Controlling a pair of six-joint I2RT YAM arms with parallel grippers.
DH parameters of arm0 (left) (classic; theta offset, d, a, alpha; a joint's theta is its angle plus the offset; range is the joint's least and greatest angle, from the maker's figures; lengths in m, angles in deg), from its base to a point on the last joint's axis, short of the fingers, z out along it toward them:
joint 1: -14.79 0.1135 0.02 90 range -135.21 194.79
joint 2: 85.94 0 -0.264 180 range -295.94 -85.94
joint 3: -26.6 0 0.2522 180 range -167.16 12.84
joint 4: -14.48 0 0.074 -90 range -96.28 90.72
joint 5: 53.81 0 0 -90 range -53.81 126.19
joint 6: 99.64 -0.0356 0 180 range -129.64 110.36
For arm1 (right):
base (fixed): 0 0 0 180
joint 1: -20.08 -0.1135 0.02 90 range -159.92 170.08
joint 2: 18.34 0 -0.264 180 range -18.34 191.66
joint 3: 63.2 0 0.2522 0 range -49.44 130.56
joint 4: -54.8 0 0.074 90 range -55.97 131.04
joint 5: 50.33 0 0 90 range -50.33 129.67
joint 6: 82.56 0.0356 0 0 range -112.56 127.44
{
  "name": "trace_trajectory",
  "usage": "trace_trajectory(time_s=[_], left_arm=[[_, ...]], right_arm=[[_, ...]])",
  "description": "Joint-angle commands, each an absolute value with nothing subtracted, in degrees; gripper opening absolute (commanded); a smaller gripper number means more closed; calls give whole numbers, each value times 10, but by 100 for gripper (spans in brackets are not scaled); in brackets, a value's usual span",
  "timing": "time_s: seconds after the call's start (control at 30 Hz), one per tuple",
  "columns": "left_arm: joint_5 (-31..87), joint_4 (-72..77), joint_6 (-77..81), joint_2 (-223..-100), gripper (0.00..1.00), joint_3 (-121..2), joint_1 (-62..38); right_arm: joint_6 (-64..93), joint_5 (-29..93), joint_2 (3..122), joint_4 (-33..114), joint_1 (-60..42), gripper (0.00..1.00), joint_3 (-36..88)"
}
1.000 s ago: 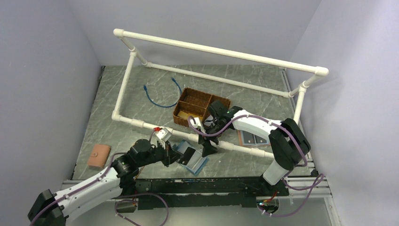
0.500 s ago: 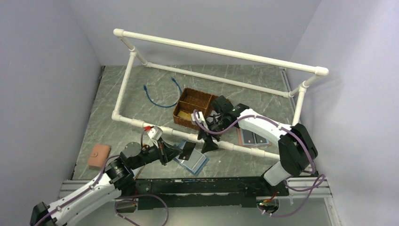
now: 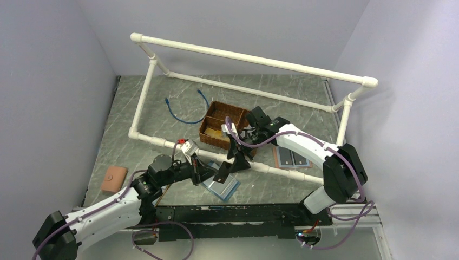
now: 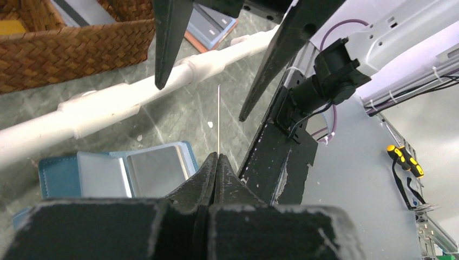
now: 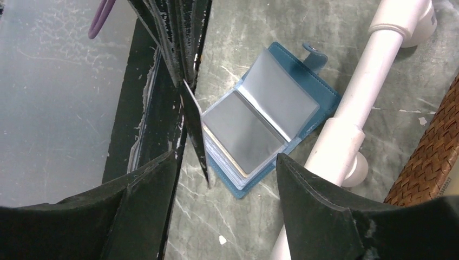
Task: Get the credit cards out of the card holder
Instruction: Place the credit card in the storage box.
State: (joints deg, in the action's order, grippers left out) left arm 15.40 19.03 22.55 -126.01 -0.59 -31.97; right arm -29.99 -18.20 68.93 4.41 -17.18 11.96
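Note:
The slate-blue card holder (image 3: 223, 187) lies open on the table in front of the near white pipe, its clear pockets up; it also shows in the left wrist view (image 4: 111, 172) and the right wrist view (image 5: 260, 122). My left gripper (image 3: 210, 173) is shut on a dark credit card (image 3: 222, 171) and holds it on edge above the holder. In the left wrist view the card (image 4: 218, 116) is a thin line rising from the shut gripper (image 4: 217, 157). My right gripper (image 3: 238, 158) is open, one finger on each side of the card's far end (image 5: 195, 130), not touching it.
A wicker basket (image 3: 223, 122) stands behind the near pipe of the white pipe frame (image 3: 270, 169). A brown holder with two grey cards (image 3: 292, 159) lies at the right. An orange-tan holder (image 3: 113, 180) lies at the left. A blue cable (image 3: 184, 111) lies at the back.
My left gripper drew back, then carried the card up and right towards the right gripper. The right gripper turned and now straddles the card's far end.

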Motion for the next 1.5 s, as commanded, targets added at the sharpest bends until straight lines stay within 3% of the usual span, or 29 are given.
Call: trace_trajectory(time_s=[0.0,0.13,0.3,0.4,0.5,0.57,0.73,0.93,1.2,1.37,1.47], left_arm=[[136,237,223,-1253,0,-26,-322],[140,237,225,-1246,0,-20,-322],[153,236,232,-1243,0,-17,-322],[190,190,246,-1235,3,-28,-322],[238,106,255,-1220,39,-53,-322],[281,30,257,-1204,57,-80,-322],[404,-183,284,-1164,91,-148,-321],[453,-251,310,-1144,95,-165,-321],[469,-234,326,-1133,95,-138,-321],[494,-259,333,-1110,97,-136,-321],[507,-263,339,-1094,98,-131,-321]], right_arm=[[-285,-209,689,64,-170,69,134],[-285,-230,690,57,-170,50,139],[-317,-273,697,16,-170,0,157],[-342,-272,694,-6,-168,0,163],[-355,-267,691,-20,-156,0,168],[-355,-254,689,-25,-138,0,174],[-298,-161,671,25,-81,0,186],[-164,42,621,220,-48,0,161],[95,122,711,341,-51,0,212],[243,265,741,406,-66,0,222],[311,267,770,421,-69,0,237]])
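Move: The credit card, held out by the shut left fingers, has its middle about 4 cm to the right and 1 cm ahead of the left hand. From the open right hand it lies some 4 cm left, 3 cm back and 1 cm lower. The storage box is about 16 cm straight ahead of the right hand and 11 cm below, the white pipe some 3 cm ahead and 11 cm below, the blue card holder 5 cm back, 5 cm left and 13 cm below. Right pinches the card, left releases and retreats leftward, right carries it about 22 cm forward over the box. ##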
